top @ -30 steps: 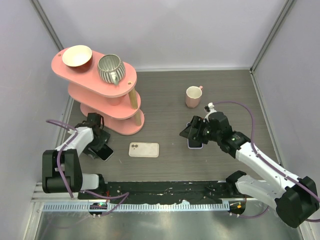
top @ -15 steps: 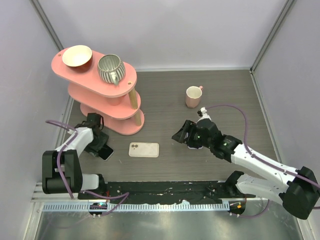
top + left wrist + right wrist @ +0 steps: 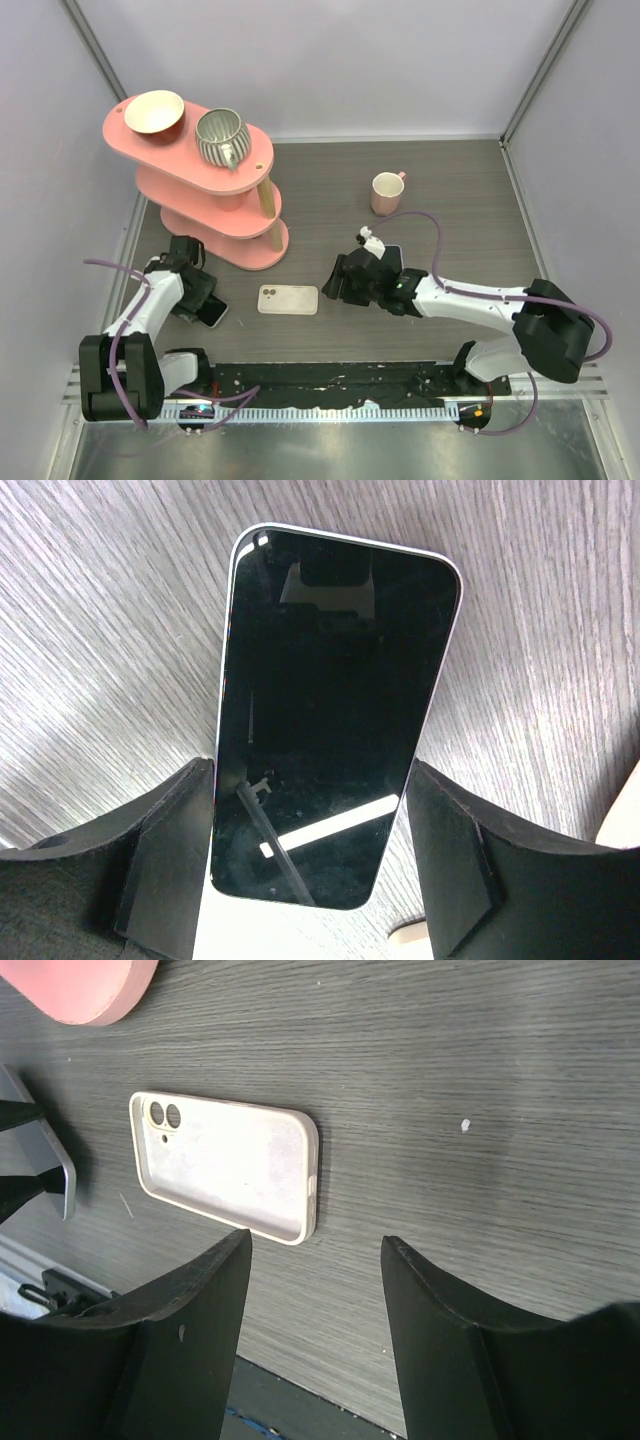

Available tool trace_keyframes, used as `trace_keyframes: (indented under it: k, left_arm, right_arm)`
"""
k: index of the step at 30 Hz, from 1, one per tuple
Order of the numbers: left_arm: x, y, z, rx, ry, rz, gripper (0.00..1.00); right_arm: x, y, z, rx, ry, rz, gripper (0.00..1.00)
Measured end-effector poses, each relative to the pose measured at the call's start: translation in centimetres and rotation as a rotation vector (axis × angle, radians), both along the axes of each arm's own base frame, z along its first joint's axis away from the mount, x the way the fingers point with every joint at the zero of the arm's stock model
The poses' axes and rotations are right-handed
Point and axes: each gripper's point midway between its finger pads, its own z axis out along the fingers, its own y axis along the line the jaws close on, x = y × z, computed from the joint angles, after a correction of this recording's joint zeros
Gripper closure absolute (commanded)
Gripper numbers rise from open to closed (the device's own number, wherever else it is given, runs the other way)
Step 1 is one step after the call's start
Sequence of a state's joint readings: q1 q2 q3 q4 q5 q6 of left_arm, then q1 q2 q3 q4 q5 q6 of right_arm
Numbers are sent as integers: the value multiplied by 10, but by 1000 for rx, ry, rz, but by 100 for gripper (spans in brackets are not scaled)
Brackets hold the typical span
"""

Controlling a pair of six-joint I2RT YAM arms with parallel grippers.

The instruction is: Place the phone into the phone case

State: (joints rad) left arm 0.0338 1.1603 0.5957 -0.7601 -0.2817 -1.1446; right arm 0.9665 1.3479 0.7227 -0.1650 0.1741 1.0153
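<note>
The phone [image 3: 330, 720], black screen up with a pale rim, is held just above the grey wood table between my left gripper's [image 3: 312, 865] fingers, which press its two long sides. From above, the phone [image 3: 210, 312] is at the left with the left gripper [image 3: 198, 298] shut on it. The phone case [image 3: 288, 299], cream and empty, lies open side up in the middle. My right gripper [image 3: 338, 284] hovers just right of it, open and holding nothing. In the right wrist view the case [image 3: 225, 1165] lies ahead and left of the right gripper [image 3: 315, 1250].
A pink tiered shelf [image 3: 215, 205] stands at the back left with a bowl [image 3: 154, 112] and a ribbed grey pot [image 3: 221, 137] on top. A pink mug [image 3: 386, 192] stands behind the right arm. The black front rail [image 3: 330, 378] runs along the near edge.
The right gripper has swung left from the table's middle right to just beside the case, its jaws narrowing. The left gripper has closed onto the phone and moved slightly nearer.
</note>
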Motion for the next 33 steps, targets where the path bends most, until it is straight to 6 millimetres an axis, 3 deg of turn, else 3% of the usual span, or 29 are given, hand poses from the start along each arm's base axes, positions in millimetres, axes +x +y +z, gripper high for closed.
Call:
trace_keyframes:
  k: [4,11,15,17,21,24,25,30,33]
  left_arm:
    - [-3,-3,0,-14,11,-3,90]
    - [-7,-11,13,-37,-32,-37,100]
    - [-5,-14,30,-46,-115,-67,100]
    - [-4,-15,37,-45,-155,-82,100]
    - [-7,-17,41,-42,-161,-114,100]
    - [-11,-25,39,-54,-142,-169,100]
    - [-12,-29,39,-60,-139,-186,100]
    - [-14,-42,40,-69,-131,-267,100]
    - [-15,-50,43,-66,-126,-329,100]
  right_arm:
    - [-4,7,-10,-21,-2,-1,39]
    - [-4,21,-35,-89,26,23,51]
    - [0,25,-39,-102,28,19,53]
    - [1,27,-43,-113,31,18,58]
    - [2,28,-57,-147,40,24,62]
    - [5,33,-57,-148,26,44,70]
    - [6,35,-58,-154,23,54,78]
    - [9,33,-60,-243,-10,140,99]
    - [8,25,-59,-333,-51,244,99]
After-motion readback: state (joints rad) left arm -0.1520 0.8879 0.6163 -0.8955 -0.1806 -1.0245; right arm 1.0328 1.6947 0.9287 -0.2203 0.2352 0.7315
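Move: The phone case lies flat with its middle about 11 cm to the right hand's left, 1 cm ahead and 7 cm below; its nearer short edge is only some 4 cm left of this hand. The blue-cased phone is about 14 cm to the hand's right and 8 ahead, the pink shelf's near end 18 left and 12 ahead. For the left hand, already gripping the phone, the case is roughly 22 cm right, level ahead, just below; that shelf end is 15 right, 10 ahead. Down and left goes the right hand, sinking about 6 cm onto the case's right short edge while its half-open fingers shut and pinch the thin rim; the wrist rolls and turns counter-clockwise, and the hand draws back right a little at the end. The left hand, keeping the phone, rises 4 cm, then swings some 5 cm right towards the case, turning clockwise. ##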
